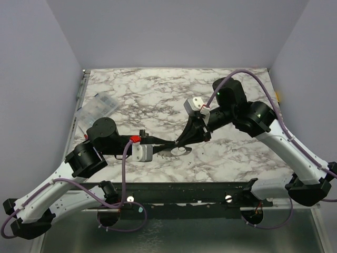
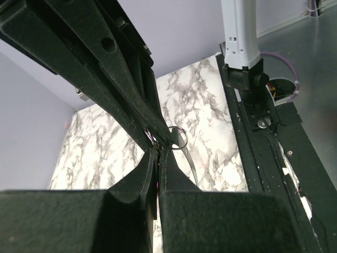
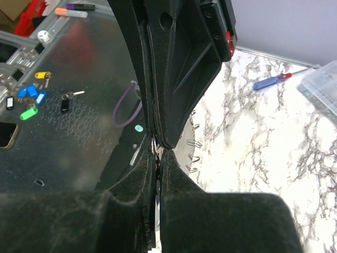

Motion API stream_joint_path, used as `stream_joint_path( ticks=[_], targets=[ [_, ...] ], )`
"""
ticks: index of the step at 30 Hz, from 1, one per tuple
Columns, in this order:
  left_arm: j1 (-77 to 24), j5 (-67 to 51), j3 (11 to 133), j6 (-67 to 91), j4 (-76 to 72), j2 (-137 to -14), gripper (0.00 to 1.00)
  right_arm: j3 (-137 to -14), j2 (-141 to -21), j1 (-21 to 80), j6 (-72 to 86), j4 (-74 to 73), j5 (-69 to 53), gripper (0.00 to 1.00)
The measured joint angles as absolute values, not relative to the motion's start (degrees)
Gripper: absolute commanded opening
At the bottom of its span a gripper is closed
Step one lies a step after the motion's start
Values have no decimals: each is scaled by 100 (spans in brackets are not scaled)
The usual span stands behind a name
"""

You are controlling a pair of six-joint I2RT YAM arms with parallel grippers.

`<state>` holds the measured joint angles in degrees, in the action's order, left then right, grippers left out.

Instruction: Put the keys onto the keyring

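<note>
Both grippers meet tip to tip at mid-table. The keyring (image 1: 177,152) is a pale grey hoop just under the joined tips. In the right wrist view it is the pale round piece (image 3: 185,138) with several small wire rings on its edge. A thin silvery ring (image 2: 179,138) sticks out where the tips meet. My left gripper (image 1: 169,144) (image 2: 158,154) is shut, its tips at that ring. My right gripper (image 1: 180,141) (image 3: 157,154) is shut with a silvery ring glinting between its pads. The hoop's own rim shows dark at its right end.
A clear plastic box (image 1: 98,107) lies at the table's back left, also in the right wrist view (image 3: 322,87). A blue-and-red screwdriver (image 3: 271,80) lies near it. Coloured key tags (image 3: 30,97) lie on the metal floor off the table. A black rail (image 1: 179,196) runs along the near edge.
</note>
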<state>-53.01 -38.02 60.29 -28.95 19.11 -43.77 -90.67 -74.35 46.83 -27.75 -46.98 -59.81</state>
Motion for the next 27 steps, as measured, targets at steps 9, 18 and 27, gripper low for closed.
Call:
stream_joint_path(
  ticks=[9,18,27],
  targets=[
    [-5301,-3389,5955,-2899,1841,-4327,22,-9067,-7424,4694,-2552,-4536,-5516,1],
    [-5301,-3221,5911,-2891,1815,-4281,37,-9061,-7419,4689,-2386,-4593,-4974,1],
    [-5301,-2902,5931,-2589,1804,-4536,45,-8833,-7334,4678,-2331,-4591,-4456,1]
  ],
)
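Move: The metal ring is already in the closed right fingertips, practically at the right hand point. It lies about 1 cm to the right of the left hand point, level with it and neither ahead nor back, where the shut left tips meet the right ones. The dark holed plate hangs below: its middle is roughly 8 cm under both hands and 1 cm back, about 1 cm right of the left hand and straight below the right. Keep the right gripper shut on the ring and carry it forward about 4 cm, sinking some 2 cm and swinging about 15 degrees clockwise. Open the left fingers to nearly half so they let go and spread around the right fingertips, while the left hand travels forward some 3 cm alongside, turns slightly counter-clockwise and dips late. ##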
